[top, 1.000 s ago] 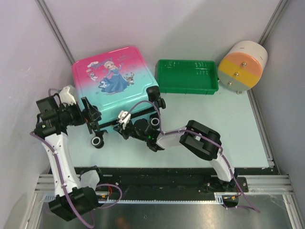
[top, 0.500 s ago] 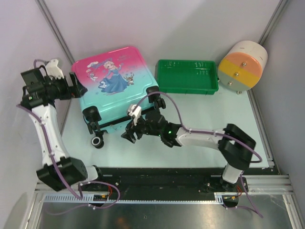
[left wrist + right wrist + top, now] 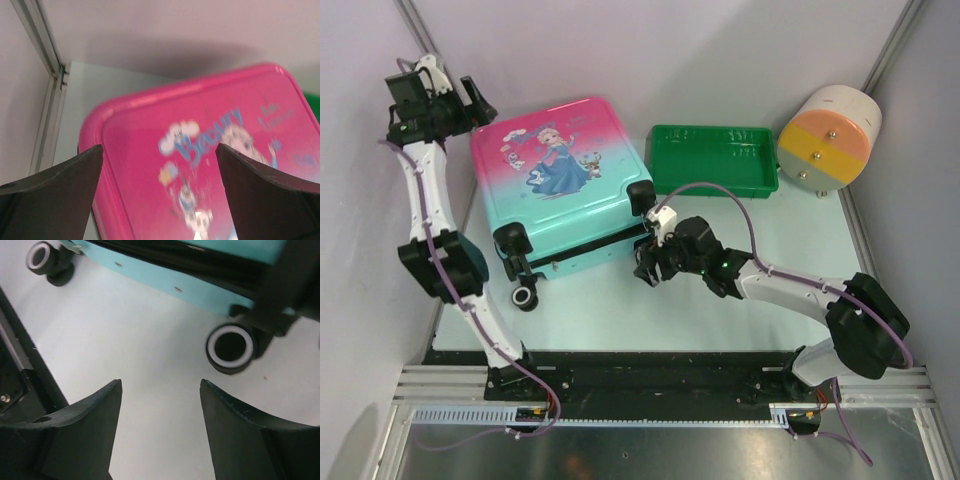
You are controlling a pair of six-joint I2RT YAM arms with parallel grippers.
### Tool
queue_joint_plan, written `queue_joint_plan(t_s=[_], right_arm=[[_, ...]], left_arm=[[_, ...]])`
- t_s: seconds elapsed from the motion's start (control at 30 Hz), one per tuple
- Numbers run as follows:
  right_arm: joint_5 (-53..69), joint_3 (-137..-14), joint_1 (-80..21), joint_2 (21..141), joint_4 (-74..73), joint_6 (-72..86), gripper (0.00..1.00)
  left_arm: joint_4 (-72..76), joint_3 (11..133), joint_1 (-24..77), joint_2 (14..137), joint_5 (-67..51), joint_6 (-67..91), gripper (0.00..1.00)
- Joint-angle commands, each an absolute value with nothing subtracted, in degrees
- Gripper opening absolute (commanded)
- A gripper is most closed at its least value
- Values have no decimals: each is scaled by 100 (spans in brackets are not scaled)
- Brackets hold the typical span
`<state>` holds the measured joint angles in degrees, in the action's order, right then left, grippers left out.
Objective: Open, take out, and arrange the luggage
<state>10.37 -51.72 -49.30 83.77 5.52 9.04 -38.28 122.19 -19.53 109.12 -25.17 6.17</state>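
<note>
The luggage (image 3: pixel 560 175) lies flat at the back left of the table, a pink-to-teal hard shell with a cartoon print, its lid down and a black zipper line along its near side. My left gripper (image 3: pixel 478 100) hovers open over the far left pink corner (image 3: pixel 200 165), nothing between its fingers (image 3: pixel 60 185). My right gripper (image 3: pixel 646 262) is above the table by the near right corner, open and empty. In the right wrist view a black-and-white wheel (image 3: pixel 231 347) sits just beyond the right finger (image 3: pixel 240 430), below the teal side (image 3: pixel 165 282).
A green tray (image 3: pixel 760 185) stands just right of the luggage at the back. A white-and-orange cylinder (image 3: pixel 828 135) lies at the back right corner. Walls close in at the left and behind. A second wheel (image 3: pixel 42 256) sticks out at the near left.
My left arm has lifted and swung from the luggage's near left corner up to its far left corner. My right gripper has opened and slid right along the near side to the right wheel.
</note>
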Motion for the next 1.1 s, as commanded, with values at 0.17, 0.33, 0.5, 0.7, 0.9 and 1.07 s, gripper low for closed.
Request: queue_joint_plan(t_s=[0.17,0.33,0.5,0.7,0.9,1.07], right_arm=[[932,-4852,-4439,7866,554,1002,69],[993,-4799,-4324,7831,457,1046,70],[880,-4693,-4289,7875,501,1081,70],[774,-4685,-4280,8059,729,1142,70],[449,-4685,-4280,8209,905,1064,70],[255,-4711,-4166,8279,1028,1011,70]], left_arm=[[-2859,14097,-1266,12804,909,1126,100],[-1716,14115,-1125,13323,1958,564,100],[-582,14159,-1037,13772,2442,-560,100],[457,13870,-923,14115,2410,-2309,98],[545,12527,-817,13536,1399,-3594,98],[527,10593,-835,12464,405,-3955,95]])
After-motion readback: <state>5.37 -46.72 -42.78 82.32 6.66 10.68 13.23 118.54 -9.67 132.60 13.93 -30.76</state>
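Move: The suitcase's far-left corner lies about 8 cm ahead of the left hand, 5 cm to its left and 12 cm below; the near-left upper wheel is some 16 cm back, 3 cm right and 12 cm lower. For the right hand, the near-right lower wheel is about 6 cm ahead, 3 cm left and 8 cm below, with the near-right upper wheel 9 cm straight ahead and 4 cm higher. The near-left lower wheel sits roughly 30 cm left, 5 cm back and 8 cm down. Coming to bear with its wrist side on the suitcase's far-left corner, the left hand reaches some 15 cm forward, 8 cm left and 7 cm down past that corner, rolling about 50 degrees left-side-up, fingers open, and eases back and right at the end. The open right hand shifts about 5 cm right, then slightly forward and down, turning clockwise to face the near-right lower wheel. ##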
